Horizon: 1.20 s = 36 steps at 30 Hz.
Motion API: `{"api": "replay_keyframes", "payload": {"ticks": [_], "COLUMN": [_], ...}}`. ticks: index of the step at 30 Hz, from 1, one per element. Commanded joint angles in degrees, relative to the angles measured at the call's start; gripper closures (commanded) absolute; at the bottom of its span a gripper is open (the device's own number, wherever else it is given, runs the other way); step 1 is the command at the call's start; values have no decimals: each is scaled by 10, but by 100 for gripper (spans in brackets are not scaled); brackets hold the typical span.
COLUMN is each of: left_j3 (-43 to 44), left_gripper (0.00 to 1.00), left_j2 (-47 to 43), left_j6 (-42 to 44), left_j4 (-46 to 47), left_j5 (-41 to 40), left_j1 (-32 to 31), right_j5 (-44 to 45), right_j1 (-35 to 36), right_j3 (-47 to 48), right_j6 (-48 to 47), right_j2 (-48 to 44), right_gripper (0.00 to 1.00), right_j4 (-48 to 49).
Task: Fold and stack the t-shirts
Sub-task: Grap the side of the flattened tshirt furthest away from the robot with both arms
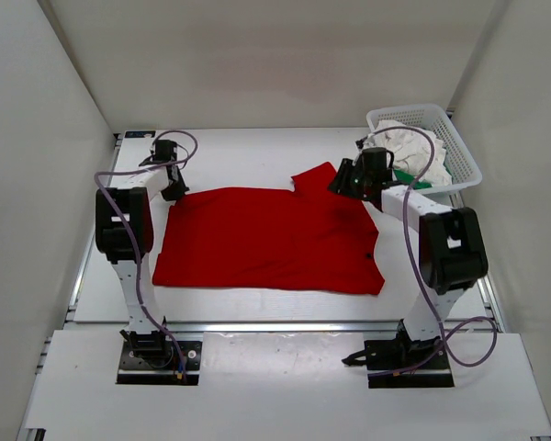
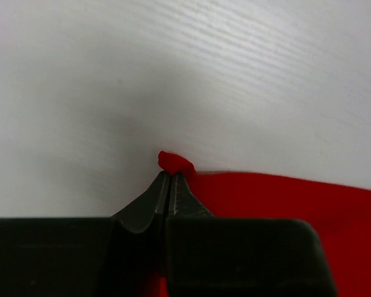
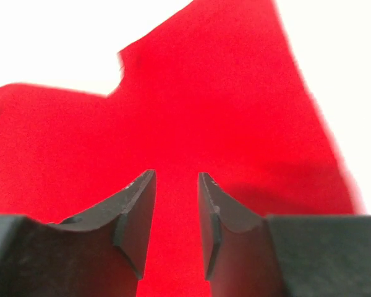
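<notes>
The red t-shirt (image 1: 266, 239) lies spread flat across the middle of the table. My left gripper (image 1: 173, 188) is at its far left corner. In the left wrist view the jaws (image 2: 171, 174) are pressed together, and a small nub of the red t-shirt (image 2: 175, 161) sticks out at their tips. My right gripper (image 1: 342, 180) hovers over the shirt's far right sleeve. Its jaws (image 3: 176, 176) stand apart, with the red t-shirt (image 3: 222, 93) lying below the gap and nothing gripped. A white t-shirt (image 1: 410, 142) and a bit of a green t-shirt (image 1: 405, 176) lie in the basket.
A white mesh basket (image 1: 413, 110) stands at the far right corner of the table, just behind the right arm. White walls close in the table at the back and on both sides. Bare white tabletop (image 2: 173, 74) lies beyond the shirt's far edge.
</notes>
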Motion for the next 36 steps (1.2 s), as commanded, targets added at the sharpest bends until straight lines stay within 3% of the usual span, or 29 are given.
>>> {"api": "replay_keyframes", "payload": {"ticks": [1,9,13,27,36], "left_j3": [-30,-70,-81,-98,-100], "left_gripper": [100,100,100,100,100], "left_j2": [-66,-121,-129,-130,-132], "left_j6": [-21,-37,-34,-36,-37], "left_j4": [31,45,46,56,59], "left_j5": [36,49,56,65,71], "left_j1": [-6,-24,-20,-24,-21], "right_j5": [104,150,135,92,104], "right_j1": [-11,-15,-26,-17,-5], "right_j3": [89,286,443,842,856], "right_j6": [-54,-92,-95,-105,-99], "right_j2": [44,231,334,558,558], "right_gripper": [67,63,62,62,66], "right_j4": [-26,-126,-214,-426,-461]}}
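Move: Ahead of the right hand by about 18 cm, 2 cm to its right and some 9 cm below lies the far sleeve corner of the red t-shirt. The sleeve notch sits about 14 cm nearer than that corner and 10 cm left of it; the laundry basket is level with it, some 25 cm to its right. From the left hand, which already pinches the shirt's far left corner, the sleeve corner is about 13 cm ahead and 40 cm right. Reaching out over the shirt, the right hand goes forward about 18 cm to the far sleeve corner, sinking some 7 cm in the first half and rolling and tilting its fingers steeper; they stay part open, ending astride the corner without a visible pinch. Meanwhile the left hand keeps its corner pinched and draws it about 4 cm right and 3 cm up, easing slightly back. ##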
